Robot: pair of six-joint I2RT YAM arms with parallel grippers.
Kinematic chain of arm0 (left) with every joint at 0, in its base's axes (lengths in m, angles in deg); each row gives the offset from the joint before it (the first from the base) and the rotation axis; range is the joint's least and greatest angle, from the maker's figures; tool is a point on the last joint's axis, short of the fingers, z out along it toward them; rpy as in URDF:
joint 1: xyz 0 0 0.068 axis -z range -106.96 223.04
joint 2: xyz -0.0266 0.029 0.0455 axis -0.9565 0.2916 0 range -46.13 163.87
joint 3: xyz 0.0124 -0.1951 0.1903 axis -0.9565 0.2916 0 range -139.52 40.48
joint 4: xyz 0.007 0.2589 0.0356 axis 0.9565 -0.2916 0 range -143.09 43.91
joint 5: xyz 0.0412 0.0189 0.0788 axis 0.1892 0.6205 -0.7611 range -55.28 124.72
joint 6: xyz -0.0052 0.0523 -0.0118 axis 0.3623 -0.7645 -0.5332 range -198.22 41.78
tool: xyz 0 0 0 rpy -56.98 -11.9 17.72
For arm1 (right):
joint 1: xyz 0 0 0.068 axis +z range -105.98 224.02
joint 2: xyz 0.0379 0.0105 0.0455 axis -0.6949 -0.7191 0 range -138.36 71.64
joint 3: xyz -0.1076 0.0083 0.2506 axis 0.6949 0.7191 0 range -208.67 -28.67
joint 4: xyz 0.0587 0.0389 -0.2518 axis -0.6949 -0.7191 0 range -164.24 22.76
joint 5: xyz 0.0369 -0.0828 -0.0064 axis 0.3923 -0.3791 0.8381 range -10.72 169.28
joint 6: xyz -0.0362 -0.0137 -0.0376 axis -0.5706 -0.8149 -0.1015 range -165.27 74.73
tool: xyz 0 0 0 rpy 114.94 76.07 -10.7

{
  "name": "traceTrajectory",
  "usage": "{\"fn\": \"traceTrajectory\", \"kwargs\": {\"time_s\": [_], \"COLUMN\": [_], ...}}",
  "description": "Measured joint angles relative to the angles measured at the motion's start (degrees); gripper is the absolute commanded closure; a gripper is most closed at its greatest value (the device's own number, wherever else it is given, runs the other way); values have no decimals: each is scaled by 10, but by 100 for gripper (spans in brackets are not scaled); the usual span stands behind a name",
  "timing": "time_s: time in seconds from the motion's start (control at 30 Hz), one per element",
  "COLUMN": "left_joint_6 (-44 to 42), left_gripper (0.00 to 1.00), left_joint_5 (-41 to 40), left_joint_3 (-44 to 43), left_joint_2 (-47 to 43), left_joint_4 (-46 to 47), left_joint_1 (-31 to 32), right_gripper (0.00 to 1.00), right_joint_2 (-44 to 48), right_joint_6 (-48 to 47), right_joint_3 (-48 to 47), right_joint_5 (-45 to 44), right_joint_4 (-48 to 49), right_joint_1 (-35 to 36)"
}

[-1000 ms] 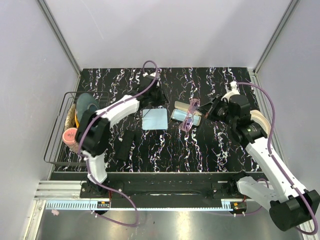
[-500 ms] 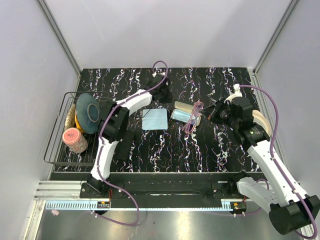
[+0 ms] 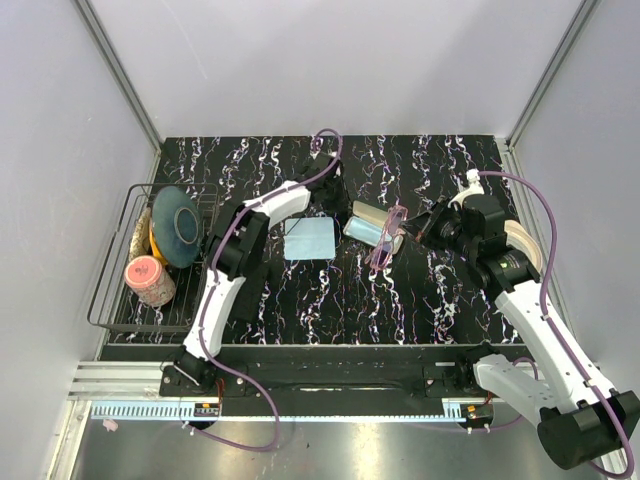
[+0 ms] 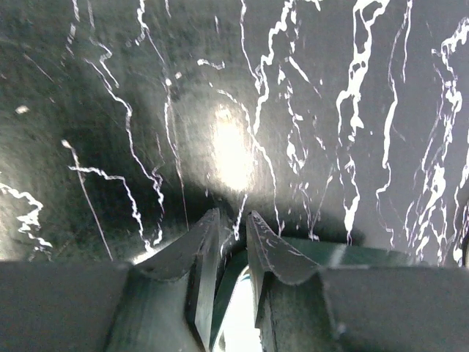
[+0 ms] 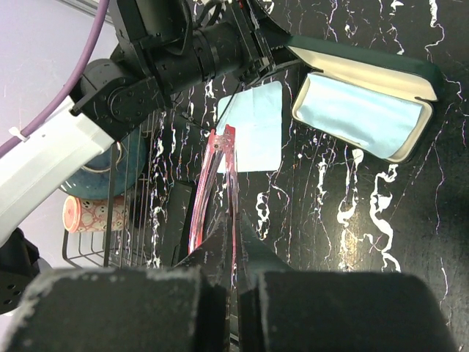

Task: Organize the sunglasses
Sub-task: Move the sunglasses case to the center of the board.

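Note:
An open dark green glasses case (image 3: 366, 222) with a cream rim and light blue lining lies mid-table; it also shows in the right wrist view (image 5: 364, 117). My left gripper (image 3: 340, 198) is shut on the edge of its lid, seen as a thin green edge (image 4: 366, 257) between the jaws (image 4: 233, 224). My right gripper (image 3: 415, 232) is shut on pink translucent sunglasses (image 3: 383, 240) and holds them just right of the case. In the right wrist view the sunglasses (image 5: 220, 165) stick out ahead of the shut jaws (image 5: 238, 227), pointing past the case.
A light blue cloth (image 3: 308, 238) lies flat left of the case. A black flat object (image 3: 250, 285) lies near the front left. A wire rack (image 3: 115, 300) at the left edge holds a teal plate (image 3: 176, 225) and a pink cup (image 3: 148, 280).
My left arm has edged slightly right, to the case lid. My right gripper has shifted the sunglasses slightly right, next to the case.

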Motion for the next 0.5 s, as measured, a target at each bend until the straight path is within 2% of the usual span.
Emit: {"fn": "traceTrajectory", "kwargs": {"time_s": [0.17, 0.5], "left_joint_6": [-7, -11], "left_gripper": [76, 75], "left_joint_5": [35, 94], "left_joint_3": [83, 304], "left_joint_2": [-40, -155], "left_joint_4": [52, 175], "left_joint_1": [5, 30], "right_gripper": [100, 100], "right_joint_2": [0, -24], "right_joint_6": [-1, -3], "right_joint_3": [-1, -2], "right_joint_5": [0, -7], "right_joint_4": [-1, -16], "right_joint_1": [0, -2]}}
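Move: The open sunglasses case lies askew close to my left hand: its middle is about 7 cm back and 8 cm to the right, just below the fingertips, which are down at the lid's far left corner. The blue cloth is some 9 cm back and 10 cm left of that hand; the held sunglasses hang roughly 19 cm back, 13 cm right and 20 cm higher. From my right hand the case is about 11 cm ahead, 5 cm left and 23 cm below. I draw my left hand straight back about 10 cm, low and level over the board, fingertips bearing on the lid's left end so that the end is dragged towards me, and turn the wrist some 10 degrees clockwise. The fingers stay nearly closed. My right hand keeps its hold on the sunglasses and late on begins to sink, under 2 cm. ##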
